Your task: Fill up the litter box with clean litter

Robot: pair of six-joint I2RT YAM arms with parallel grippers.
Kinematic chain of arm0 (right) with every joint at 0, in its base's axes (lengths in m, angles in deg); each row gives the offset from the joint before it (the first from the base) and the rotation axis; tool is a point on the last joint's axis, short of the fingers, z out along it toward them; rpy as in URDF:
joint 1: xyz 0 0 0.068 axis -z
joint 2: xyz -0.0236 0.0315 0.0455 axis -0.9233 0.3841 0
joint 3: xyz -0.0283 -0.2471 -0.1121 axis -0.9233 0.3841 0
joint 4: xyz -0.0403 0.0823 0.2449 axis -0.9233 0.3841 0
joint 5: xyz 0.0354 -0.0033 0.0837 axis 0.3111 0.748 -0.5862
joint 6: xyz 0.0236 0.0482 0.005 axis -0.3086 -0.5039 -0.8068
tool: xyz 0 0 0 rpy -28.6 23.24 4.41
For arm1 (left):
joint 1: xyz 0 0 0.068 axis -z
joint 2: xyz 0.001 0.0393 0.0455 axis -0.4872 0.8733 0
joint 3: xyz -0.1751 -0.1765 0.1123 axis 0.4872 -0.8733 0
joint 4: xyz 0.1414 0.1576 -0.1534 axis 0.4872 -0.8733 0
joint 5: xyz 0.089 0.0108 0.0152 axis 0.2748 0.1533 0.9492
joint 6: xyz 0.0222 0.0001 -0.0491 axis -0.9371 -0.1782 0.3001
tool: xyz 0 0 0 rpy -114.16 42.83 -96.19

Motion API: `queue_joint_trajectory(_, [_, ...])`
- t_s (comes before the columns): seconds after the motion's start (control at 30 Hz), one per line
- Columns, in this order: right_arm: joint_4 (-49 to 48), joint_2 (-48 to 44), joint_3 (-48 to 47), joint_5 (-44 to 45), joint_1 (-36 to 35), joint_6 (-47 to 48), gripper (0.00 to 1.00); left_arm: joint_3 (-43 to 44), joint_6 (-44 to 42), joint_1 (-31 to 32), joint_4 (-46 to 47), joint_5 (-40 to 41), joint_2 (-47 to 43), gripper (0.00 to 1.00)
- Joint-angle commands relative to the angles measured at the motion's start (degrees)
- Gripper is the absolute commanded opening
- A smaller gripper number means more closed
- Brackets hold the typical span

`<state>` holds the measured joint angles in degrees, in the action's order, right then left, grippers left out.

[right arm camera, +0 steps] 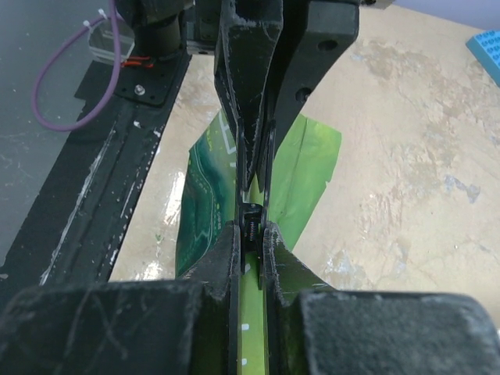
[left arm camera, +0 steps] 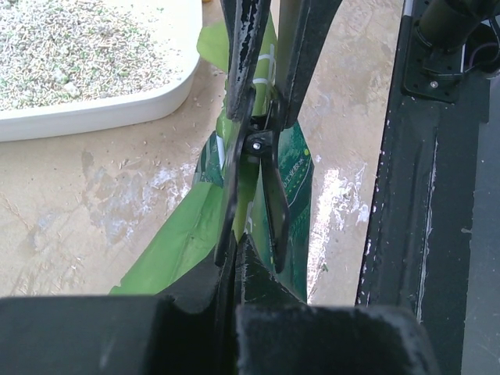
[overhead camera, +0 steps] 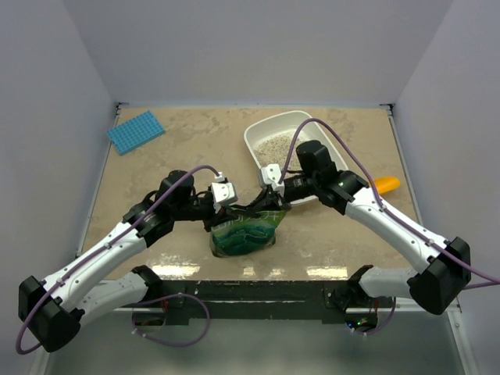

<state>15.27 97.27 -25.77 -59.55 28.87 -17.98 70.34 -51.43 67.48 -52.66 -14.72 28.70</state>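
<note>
The white litter box [overhead camera: 251,141] stands at the back right with clean litter [overhead camera: 273,144] in it. In the left wrist view its rim [left arm camera: 117,113] and the litter [left arm camera: 70,47] are at the top left. A green pouch bag [overhead camera: 244,234] stands upright in front of the box. My left gripper [overhead camera: 248,209] is shut on the bag's top edge [left arm camera: 237,244]. From the other side my right gripper [overhead camera: 266,205] is shut on a black clip [right arm camera: 251,223] that sits on the top of the bag [right arm camera: 305,172]. The two grippers meet nose to nose over the bag.
An orange scoop [overhead camera: 387,184] lies at the right, behind my right arm. A blue gridded mat [overhead camera: 135,131] lies at the back left. The black base rail [overhead camera: 258,293] runs along the near edge, just in front of the bag. Walls close off the left, right and back.
</note>
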Motion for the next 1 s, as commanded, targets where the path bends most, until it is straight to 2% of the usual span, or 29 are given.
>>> queue_joint_trajectory(0.0, [4.08,-0.68,-1.09,4.28,0.14,2.05,0.0,-0.37,0.27,0.17,0.55,1.99,-0.8,0.0])
queue_joint_trajectory(0.2, [10.14,-2.79,-0.83,13.08,0.14,2.23,0.0,0.07,0.71,0.08,0.81,2.78,-0.28,0.0])
queue_joint_trajectory(0.5, [20.33,0.63,-7.94,22.29,0.05,2.58,0.0,0.86,0.8,0.87,-0.07,4.19,-0.8,0.0])
queue_joint_trajectory(0.97, [32.12,5.73,-14.97,31.71,-2.59,2.49,0.0,1.83,1.68,1.66,-0.16,5.6,-1.07,0.0])
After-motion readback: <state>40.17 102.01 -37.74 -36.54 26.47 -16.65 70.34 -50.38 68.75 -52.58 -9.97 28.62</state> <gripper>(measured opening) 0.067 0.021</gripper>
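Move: The green bag's gathered mouth runs just under the right hand, about 4 cm below it and roughly level fore and aft; the black clip in that hand already has its legs either side of the mouth. The bag's body is some 6 cm back, 3 cm left and 14 cm down; the litter box some 15 cm ahead, 12 cm right and 22 cm down. From the left hand, pinching the mouth, its middle is about 6 cm to the right, at the same height and level fore and aft. The bag's mouth stays pinched in the left fingers, which barely shift, while the right hand draws the clip away from them along the mouth, about 4 cm to the right, sinking some 3 cm and easing a little forward. On the way its left-pointing fingers tip more than 20 degrees farther down and swing somewhat clockwise; they keep their grip on the clip. ##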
